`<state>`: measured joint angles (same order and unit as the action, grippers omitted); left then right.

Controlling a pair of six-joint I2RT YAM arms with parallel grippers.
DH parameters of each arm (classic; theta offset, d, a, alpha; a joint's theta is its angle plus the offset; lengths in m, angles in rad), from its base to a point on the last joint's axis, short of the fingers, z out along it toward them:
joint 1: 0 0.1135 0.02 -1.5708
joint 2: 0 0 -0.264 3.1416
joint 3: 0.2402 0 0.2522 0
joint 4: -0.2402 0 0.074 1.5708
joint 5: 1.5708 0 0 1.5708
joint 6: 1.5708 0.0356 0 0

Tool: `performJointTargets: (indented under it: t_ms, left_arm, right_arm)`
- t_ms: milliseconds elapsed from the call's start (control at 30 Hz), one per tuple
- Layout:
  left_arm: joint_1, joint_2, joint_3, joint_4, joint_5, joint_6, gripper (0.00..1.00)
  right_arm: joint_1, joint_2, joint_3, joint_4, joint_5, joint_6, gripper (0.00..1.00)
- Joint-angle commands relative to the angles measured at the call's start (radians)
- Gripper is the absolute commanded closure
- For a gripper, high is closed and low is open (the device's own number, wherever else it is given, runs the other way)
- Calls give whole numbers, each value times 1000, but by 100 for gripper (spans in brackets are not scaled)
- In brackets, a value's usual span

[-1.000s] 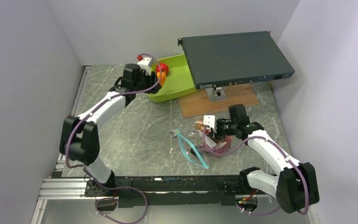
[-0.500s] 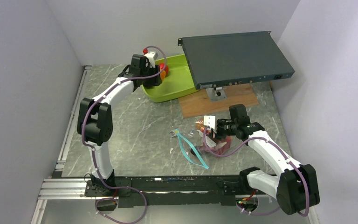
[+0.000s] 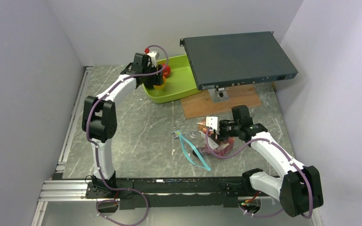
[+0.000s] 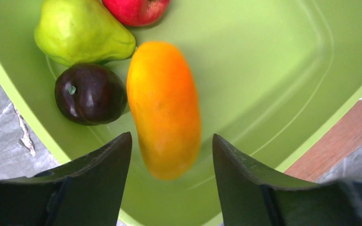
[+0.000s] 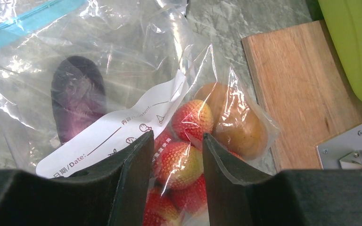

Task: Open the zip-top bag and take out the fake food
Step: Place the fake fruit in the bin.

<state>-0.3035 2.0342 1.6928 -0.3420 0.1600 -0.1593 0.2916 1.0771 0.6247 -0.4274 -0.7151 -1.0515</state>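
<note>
My left gripper point(image 4: 170, 141) hangs open over the lime-green tray point(image 4: 273, 70), also in the top view point(image 3: 154, 77). The orange-yellow mango point(image 4: 162, 108) lies free below its spread jaws, beside the dark plum point(image 4: 90, 93), the green pear point(image 4: 82, 30) and the red apple point(image 4: 136, 8). The clear zip-top bag point(image 5: 122, 56) lies on the table, its blue zip strip point(image 5: 28, 23) open. My right gripper point(image 5: 176, 136) is part open over the red strawberries in the bag. A purple eggplant point(image 5: 78, 96) and a brown fruit point(image 5: 238, 125) are in the bag.
A dark flat device point(image 3: 238, 59) on a stand overhangs the tray's right side and a wooden board point(image 3: 221, 103). A small metal wrench point(image 3: 175, 135) lies by the bag's mouth. Grey walls close in left, right and behind.
My left gripper carried the mango further over the tray and opened; the mango now lies free below it. The right arm and the bag have not moved.
</note>
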Motion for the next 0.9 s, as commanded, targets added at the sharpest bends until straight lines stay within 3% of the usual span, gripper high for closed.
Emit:
performJointTargets:
  t_ms: [0,100,300,467,733,867]
  left_arm:
    - [10,-27,56,20,21,-21,26]
    - [10,-74,31,49,30,-32,16]
    - [14,-229,-70,97,35,-29,12]
    - [67,-484,-334,242,163,-116,1]
    - [226,-867,-903,616,435,-449,0]
    - [222,-1031,-1017,580,455,-437,0]
  right_arm:
    - [3,-27,41,-14,-27,-4,55]
    - [2,-33,42,-20,-33,-2,54]
    - [-20,-60,52,-60,-67,-14,52]
    - [-63,-98,84,-203,-155,-99,44]
    - [-109,-143,130,-369,-229,-156,38]
    - [-121,-176,129,-442,-272,-184,33]
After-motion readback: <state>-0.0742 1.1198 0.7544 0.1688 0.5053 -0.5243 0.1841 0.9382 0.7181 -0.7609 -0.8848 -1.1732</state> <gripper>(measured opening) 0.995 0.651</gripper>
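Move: Left fingers are already opening round the mango in the green bin, its middle about 2 cm ahead of and 2 cm below them. From this hand the plum is some 4 cm ahead and 4 cm left, the pear 8 cm ahead and 3 cm left, both 4 cm down. Right fingers hover about 4 cm above the bagged peaches, roughly 1 cm to their left; from that hand the eggplant lies 9 cm back, 6 cm left. Finish opening the left gripper to let go of the mango, easing up a little first, then pull the hand back some 17 cm and up about 13 cm out of the bin, veering left, rolling its left side down some 30 degrees and dipping slightly at the end. Meanwhile lift the right hand about 4 cm off over the bag and draw it back equally far, opening its fingers further. ##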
